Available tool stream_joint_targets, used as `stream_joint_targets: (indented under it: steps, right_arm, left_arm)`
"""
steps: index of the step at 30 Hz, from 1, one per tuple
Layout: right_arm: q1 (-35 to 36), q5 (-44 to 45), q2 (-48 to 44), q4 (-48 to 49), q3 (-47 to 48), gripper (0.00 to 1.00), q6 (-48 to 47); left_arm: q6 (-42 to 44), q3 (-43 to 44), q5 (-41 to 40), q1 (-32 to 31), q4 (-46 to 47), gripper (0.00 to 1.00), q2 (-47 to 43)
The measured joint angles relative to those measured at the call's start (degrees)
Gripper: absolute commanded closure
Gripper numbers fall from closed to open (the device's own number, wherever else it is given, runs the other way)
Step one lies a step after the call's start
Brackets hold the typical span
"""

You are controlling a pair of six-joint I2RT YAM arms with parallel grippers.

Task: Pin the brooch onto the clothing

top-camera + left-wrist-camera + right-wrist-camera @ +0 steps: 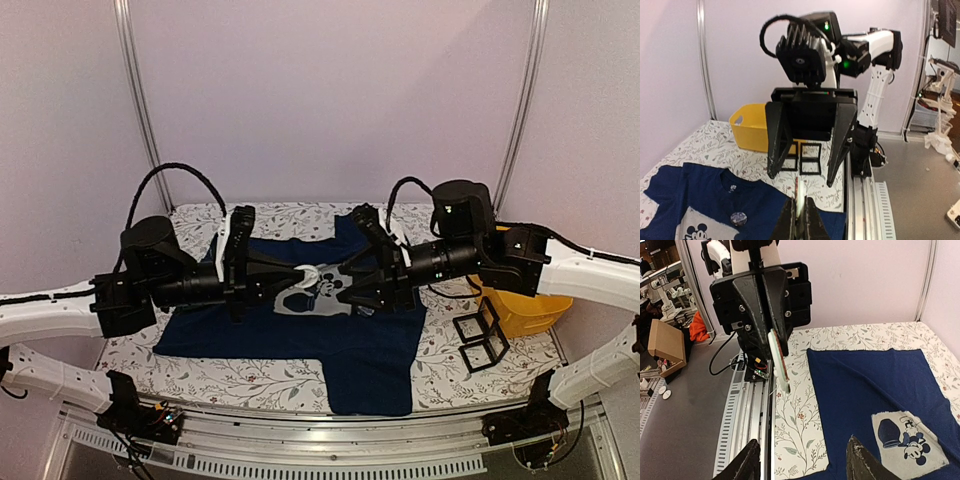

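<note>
The navy T-shirt lies flat on the table with its pale mouse print in the middle. Above the print my left gripper is shut on the brooch, a thin pale disc. The left wrist view shows the brooch edge-on between the shut fingers. My right gripper faces it from close by, open and empty. In the right wrist view the brooch sticks out of the left gripper, beyond the spread right gripper. A small round dark badge lies on the shirt near the collar.
A yellow bin stands at the right edge of the table. Two small black square frames stand in front of it. A floral cloth covers the table. A metal rail runs along the near edge.
</note>
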Motion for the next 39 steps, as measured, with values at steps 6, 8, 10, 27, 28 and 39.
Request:
stream_joint_targets:
  steps: [6, 8, 10, 27, 28, 39]
  right_arm:
    - [0.26, 0.37, -1.36, 15.65, -4.5, 0.42, 9.22]
    - [0.76, 1.29, -1.31, 19.91, -4.57, 0.44, 11.5]
    - [1.11, 1.49, -1.09, 23.85, -4.63, 0.47, 13.68]
    - [3.32, -0.33, 3.58, 32.63, -4.81, 0.65, 18.38]
    - [3.37, -0.35, 3.58, 32.65, -4.74, 0.64, 18.32]
    - [3.37, -1.77, 3.87, 32.81, -3.21, 0.9, 18.14]
  left_arm:
    - [-5.05, -7.06, -6.73, -2.43, 18.12, 1.0, -2.67]
    - [-5.6, -7.13, -7.76, -3.17, 21.62, 1.0, -2.38]
    - [-5.99, -7.13, -8.37, -3.69, 24.57, 1.0, -2.14]
    - [-5.53, -7.13, -9.9, -5.27, 28.76, 1.0, -0.57]
    - [-5.38, -7.13, -10.05, -5.27, 28.57, 1.0, -0.57]
    - [-4.44, -7.13, -11.26, -5.31, 26.21, 1.0, -0.59]
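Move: The brooch is already pinched at its edge in the left fingers. From the open right gripper it lies about 4 cm to the left, 1 cm back and 2 cm higher; from the left hand the right gripper is some 6 cm to the right, 1 cm ahead and 2 cm lower. Far below on the clothing, roughly 29 cm down, the Mickey patch lies about 23 cm ahead and 6 cm left of the right hand, the clear disc 18 cm ahead and 6 cm right. Keep the brooch pinched in the left gripper and raise it about 6 cm, tipping the fingertips up some 20 degrees, then ease down a centimetre. Lift the open right gripper alongside by about 7 cm, levelling its fingers, then slide it some 2 cm further left to straddle the brooch's free edge, closing its fingers most of the way. ##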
